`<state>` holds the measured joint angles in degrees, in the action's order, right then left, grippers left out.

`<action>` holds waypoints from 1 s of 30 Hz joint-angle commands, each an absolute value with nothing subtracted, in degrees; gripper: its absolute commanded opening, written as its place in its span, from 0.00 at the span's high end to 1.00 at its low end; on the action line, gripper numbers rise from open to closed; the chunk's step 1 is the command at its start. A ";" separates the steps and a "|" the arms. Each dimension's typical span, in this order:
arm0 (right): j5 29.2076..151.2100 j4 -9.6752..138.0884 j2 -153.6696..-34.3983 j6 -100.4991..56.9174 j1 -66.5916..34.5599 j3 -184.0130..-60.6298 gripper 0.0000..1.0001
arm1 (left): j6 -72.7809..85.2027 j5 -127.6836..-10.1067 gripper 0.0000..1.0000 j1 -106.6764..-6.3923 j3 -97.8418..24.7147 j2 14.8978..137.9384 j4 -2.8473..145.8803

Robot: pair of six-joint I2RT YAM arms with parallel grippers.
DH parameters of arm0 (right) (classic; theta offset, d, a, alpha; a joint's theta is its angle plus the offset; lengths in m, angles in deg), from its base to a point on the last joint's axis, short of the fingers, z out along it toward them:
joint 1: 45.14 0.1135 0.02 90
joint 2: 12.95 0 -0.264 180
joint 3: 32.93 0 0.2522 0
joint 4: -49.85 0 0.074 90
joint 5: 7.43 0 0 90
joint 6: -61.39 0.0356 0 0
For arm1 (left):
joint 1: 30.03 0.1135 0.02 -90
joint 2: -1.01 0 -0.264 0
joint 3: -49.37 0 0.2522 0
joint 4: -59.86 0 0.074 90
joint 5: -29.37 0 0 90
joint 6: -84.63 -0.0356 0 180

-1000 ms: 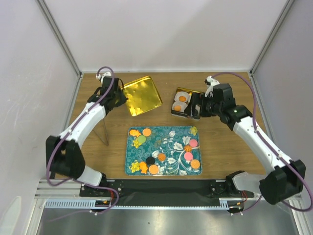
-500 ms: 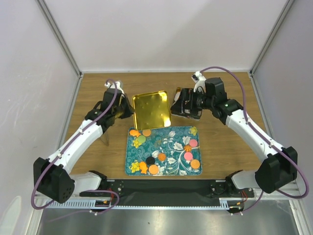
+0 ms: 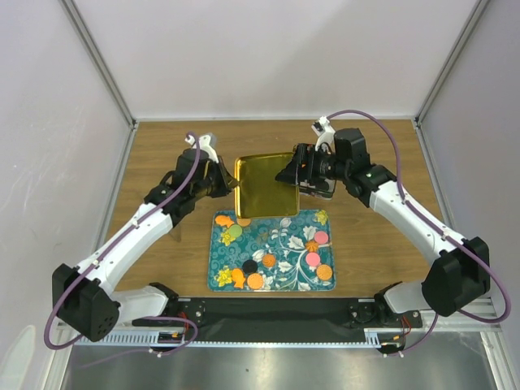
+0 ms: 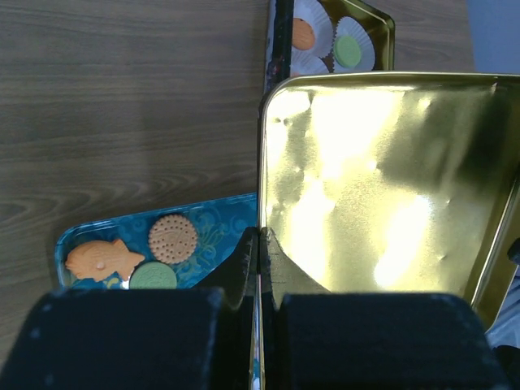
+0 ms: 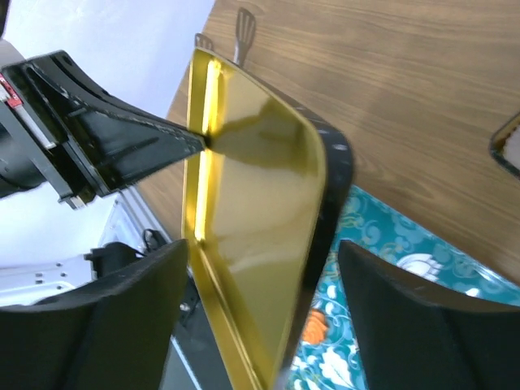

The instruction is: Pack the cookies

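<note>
Several cookies (image 3: 255, 281) in orange, green, black and pink lie on the teal flowered tray (image 3: 284, 244). More, orange (image 4: 303, 34) and green (image 4: 348, 51), sit in white paper cups in the open tin (image 4: 382, 20). My left gripper (image 3: 231, 184) is shut on the left rim of the gold tin lid (image 3: 264, 185), holding it tilted up over the tray's far edge. My right gripper (image 3: 290, 174) is open astride the lid's right edge (image 5: 252, 227), with a gap showing on both sides. The tin is mostly hidden behind it in the top view.
A pair of metal tongs (image 5: 244, 24) lies on the wooden table to the left. White enclosure walls (image 3: 49, 122) close in the sides and back. The arm bases stand along the near edge (image 3: 268, 313).
My left gripper carried the gold lid rightward and tipped it up. My right gripper left the tin, moved left to the lid's right edge, and its jaws narrowed somewhat.
</note>
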<state>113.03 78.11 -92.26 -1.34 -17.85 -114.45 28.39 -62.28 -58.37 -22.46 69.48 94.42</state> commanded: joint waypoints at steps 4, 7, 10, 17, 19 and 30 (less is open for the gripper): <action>111.66 72.49 -91.53 3.12 -17.28 -112.35 0.32 | 32.77 -63.09 1.00 -59.83 -22.84 69.39 89.62; 110.87 71.96 -91.09 3.65 -17.28 -111.73 0.40 | 34.53 -63.01 1.00 -60.27 -22.58 69.48 88.91; 110.17 71.87 -90.56 4.00 -17.28 -111.73 0.50 | 35.23 -62.57 0.99 -60.97 -22.67 69.39 88.39; 109.55 71.96 -90.21 5.23 -17.72 -111.73 0.79 | 34.36 -61.08 0.91 -62.99 -24.60 69.92 89.18; 109.72 72.14 -89.95 5.67 -17.90 -111.73 0.89 | 34.10 -60.90 0.83 -63.26 -24.60 69.66 89.26; 110.34 78.98 -91.61 8.39 -21.15 -116.98 1.00 | 22.09 -55.72 0.29 -65.10 -27.50 63.69 90.06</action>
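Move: The gold lid is pinched by its left edge in my left hand, its middle about 7 cm to that hand's right at nearly the same height. From my right hand, whose open fingers straddle the far side, its middle is some 5 cm left and 2 cm back. The cookie box stands about 9 cm ahead and 9 cm right of my right hand, roughly 20 cm below. The patterned tray's middle is about 16 cm back and 4 cm left of it, equally low. I pass the lid across: my right hand stays nearly still while its fingers close over the lid's right edge and pinch it, then eases about 2 cm right and 1 cm forward, turning slightly clockwise. My left hand drifts some 2.5 cm right with the lid, opens wide to let go of its edge and begins to rise. ##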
